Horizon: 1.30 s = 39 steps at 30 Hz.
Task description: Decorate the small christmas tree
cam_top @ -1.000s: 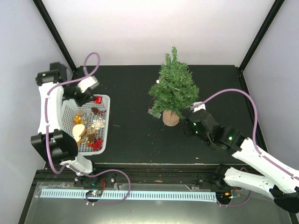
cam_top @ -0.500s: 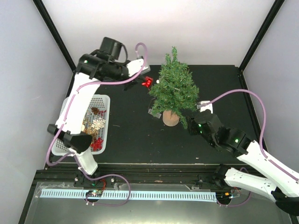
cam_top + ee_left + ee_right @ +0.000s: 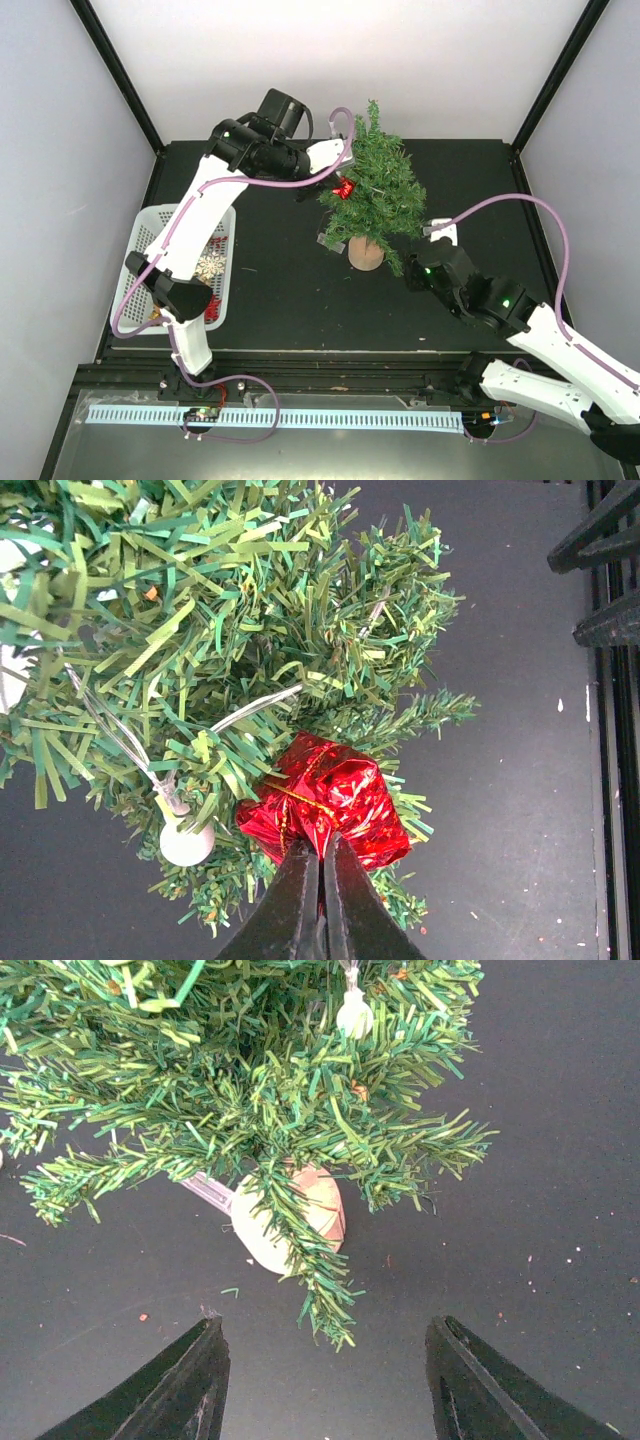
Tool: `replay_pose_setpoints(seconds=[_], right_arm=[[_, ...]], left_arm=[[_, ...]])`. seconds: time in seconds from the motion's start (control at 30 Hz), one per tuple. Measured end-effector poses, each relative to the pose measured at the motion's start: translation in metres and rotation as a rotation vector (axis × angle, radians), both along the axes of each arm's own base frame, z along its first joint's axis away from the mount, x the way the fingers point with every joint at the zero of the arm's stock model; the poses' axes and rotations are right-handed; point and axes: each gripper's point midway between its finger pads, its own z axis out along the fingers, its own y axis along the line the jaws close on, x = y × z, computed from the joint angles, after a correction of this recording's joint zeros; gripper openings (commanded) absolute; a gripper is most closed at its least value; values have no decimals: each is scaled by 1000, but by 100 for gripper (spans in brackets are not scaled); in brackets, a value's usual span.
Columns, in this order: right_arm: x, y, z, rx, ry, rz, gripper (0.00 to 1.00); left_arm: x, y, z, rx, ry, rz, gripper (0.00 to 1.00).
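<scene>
The small christmas tree (image 3: pixel 372 180) stands upright on its tan wooden stump base (image 3: pixel 366 253) in the middle of the black table. My left gripper (image 3: pixel 343 183) is shut on a shiny red foil gift ornament (image 3: pixel 331 799) and holds it against the tree's left-side branches (image 3: pixel 250 630). A white light bulb (image 3: pixel 186 844) on a wire hangs in the branches just left of the ornament. My right gripper (image 3: pixel 415 270) is open and empty, low over the table right of the stump (image 3: pixel 290 1218), with a drooping branch between its fingertips (image 3: pixel 190 1385).
A white mesh basket (image 3: pixel 139 255) at the left edge holds several ornaments, among them a white snowflake (image 3: pixel 209 268) and a red one (image 3: pixel 212 310). A clear tag (image 3: pixel 330 240) lies by the stump. Black frame posts stand at the back corners.
My left arm swung from the basket across to the tree, carrying the red ornament, and now presses it into the left branches. My right gripper shifted only slightly near the stump.
</scene>
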Motion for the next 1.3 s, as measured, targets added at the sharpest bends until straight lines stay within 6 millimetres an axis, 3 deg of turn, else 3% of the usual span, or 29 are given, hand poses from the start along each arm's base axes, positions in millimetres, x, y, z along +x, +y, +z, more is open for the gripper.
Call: replay_pose_setpoints(seconds=[0.23, 0.63, 0.73, 0.83, 0.9, 1.17, 1.3], right_arm=[[-1, -1, -3, -1, 2, 1, 55], [-4, -4, -4, 18, -2, -4, 55], [-4, -4, -7, 21, 2, -6, 55], [-4, -4, -8, 23, 6, -5, 55], [-4, -4, -8, 25, 6, -5, 55], [-6, -6, -4, 43, -3, -10, 55], [-7, -7, -3, 48, -3, -13, 55]], left_arm=[[3, -10, -6, 5, 2, 2, 1], [28, -27, -36, 30, 25, 34, 6], [30, -29, -34, 21, 21, 40, 15], [30, -31, -33, 16, 19, 43, 35], [30, -32, -35, 14, 26, 49, 43], [30, -21, -59, 82, 44, 91, 58], [28, -9, -51, 94, 12, 121, 63]])
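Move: The left hand holds the red ornament shut in its fingers at the tree's left side; the branch spot it is bound for lies about 3 cm ahead, 3 cm right and 4 cm below. The tree's pot is roughly 2 cm ahead, 6 cm right and 20 cm down, and a white bulb hangs some 4 cm ahead, straight in line and 4 cm lower. From the open right hand, that spot is around 12 cm ahead, 13 cm left and 6 cm higher. The left hand sinks some 5 cm, forward and right into the branches, and releases the red ornament. ##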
